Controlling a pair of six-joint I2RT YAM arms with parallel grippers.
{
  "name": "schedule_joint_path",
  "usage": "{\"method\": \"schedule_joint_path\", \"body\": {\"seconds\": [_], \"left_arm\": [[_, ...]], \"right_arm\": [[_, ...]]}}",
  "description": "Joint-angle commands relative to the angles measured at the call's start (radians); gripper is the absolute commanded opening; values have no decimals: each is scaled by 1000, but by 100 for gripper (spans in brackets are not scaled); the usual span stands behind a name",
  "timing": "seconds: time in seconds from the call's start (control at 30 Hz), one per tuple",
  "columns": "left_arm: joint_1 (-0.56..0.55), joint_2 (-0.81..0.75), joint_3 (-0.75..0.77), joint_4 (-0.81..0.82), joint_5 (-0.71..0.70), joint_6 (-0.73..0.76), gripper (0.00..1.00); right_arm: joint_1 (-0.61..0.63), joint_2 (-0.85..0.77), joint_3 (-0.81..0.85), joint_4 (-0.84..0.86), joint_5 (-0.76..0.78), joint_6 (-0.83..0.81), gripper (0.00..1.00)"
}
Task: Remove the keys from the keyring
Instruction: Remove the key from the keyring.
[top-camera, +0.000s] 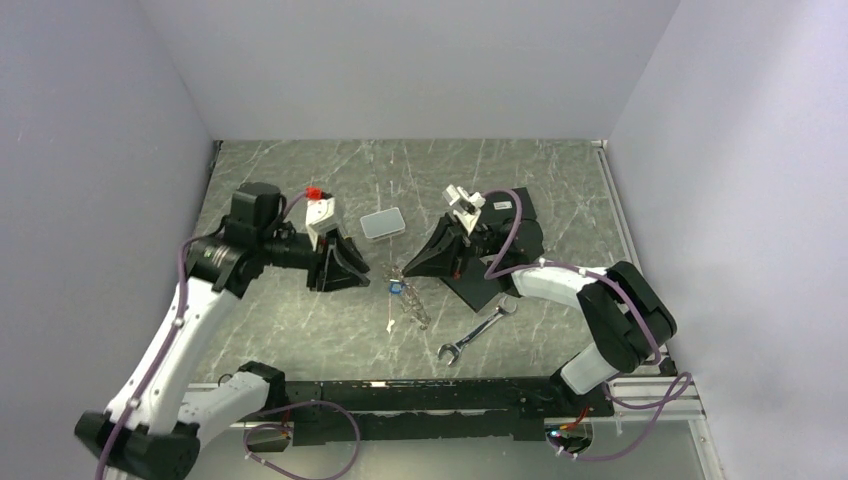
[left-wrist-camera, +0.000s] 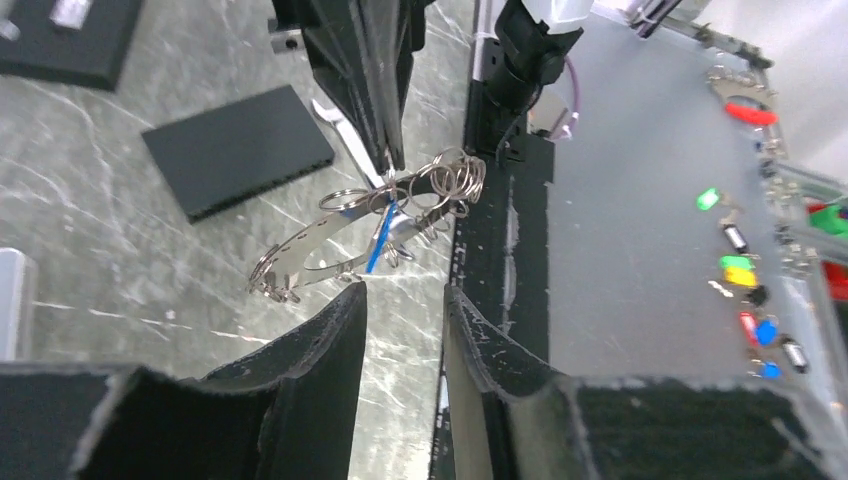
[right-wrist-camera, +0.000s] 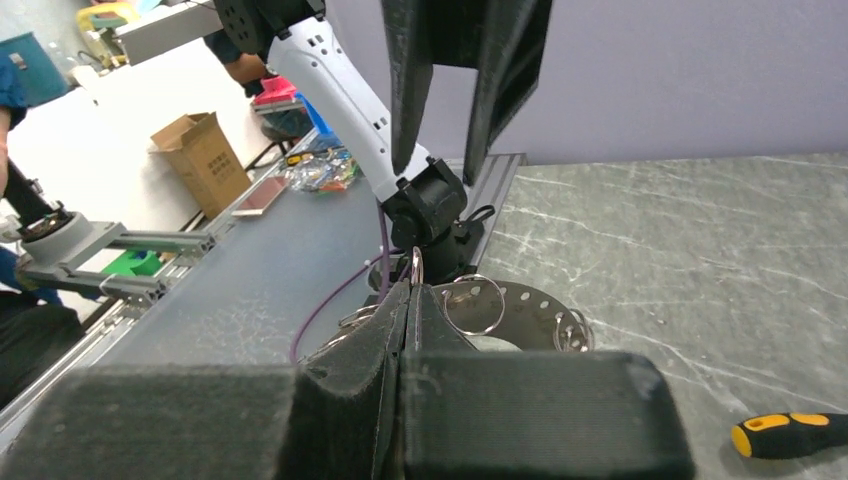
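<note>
The keyring (left-wrist-camera: 310, 240) is a flat grey metal band with holes, hung with several small wire rings and a blue piece (left-wrist-camera: 378, 235). It hangs over the table's middle in the top view (top-camera: 410, 300). My right gripper (right-wrist-camera: 413, 283) is shut on one small ring at the keyring's rim, and the band (right-wrist-camera: 525, 305) hangs tilted beyond its fingers. From the left wrist view the right fingers (left-wrist-camera: 385, 100) come down onto that ring. My left gripper (left-wrist-camera: 405, 297) is open and empty, just short of the keyring's near edge. In the top view the left gripper (top-camera: 362, 275) faces the right gripper (top-camera: 405, 272) across the keyring.
A silver wrench (top-camera: 478, 330) lies near the front right of the keyring. A black flat rectangle (left-wrist-camera: 240, 150) lies beside it. A small white box (top-camera: 382, 222) sits behind. A yellow-and-black screwdriver (right-wrist-camera: 790, 435) lies on the table. The black rail (top-camera: 450, 395) runs along the near edge.
</note>
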Motion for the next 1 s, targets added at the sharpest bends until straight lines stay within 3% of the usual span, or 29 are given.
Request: {"method": "schedule_joint_path", "body": {"seconds": [0.0,0.37,0.63,0.97], "left_arm": [[-17,-120,-77,238,-38,-65,38],[-178,-82,-116,331,-147,-120,29],[-199,-87,-179,425,-152,-191,26],[-205,-74,-187,471,-144,-233,12]], "right_arm": [[23,7,47,181,-7,22,0],[46,10,41,218,3,46,0],[46,14,26,218,63,45,0],[46,32,9,217,92,27,0]]}}
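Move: The left hand, part open, points at the small key ring pinched in the right fingertips, about 6 cm to its right, level fore-and-aft and some 2 cm lower. Its blue tag hangs about 5 cm right of the left hand, 2 cm back and 4 cm below; the big keyring disc hangs roughly 7 cm right, 3 cm back and 5 cm below. From the right hand the small ring is about 1 cm left, right at its pads. The left hand first rises nearly 2 cm while drawing back about 1 cm, then swings right and down towards the small ring in the right fingertips, ending about 4 cm to the right and slightly lower, with its fingers narrowing to a small gap around the ring and the top of the blue tag. The right hand keeps its pinch on the small ring and brings it to meet the left, easing back a little over 1 cm, then returning forward most of that way and shifting about 1 cm left. ##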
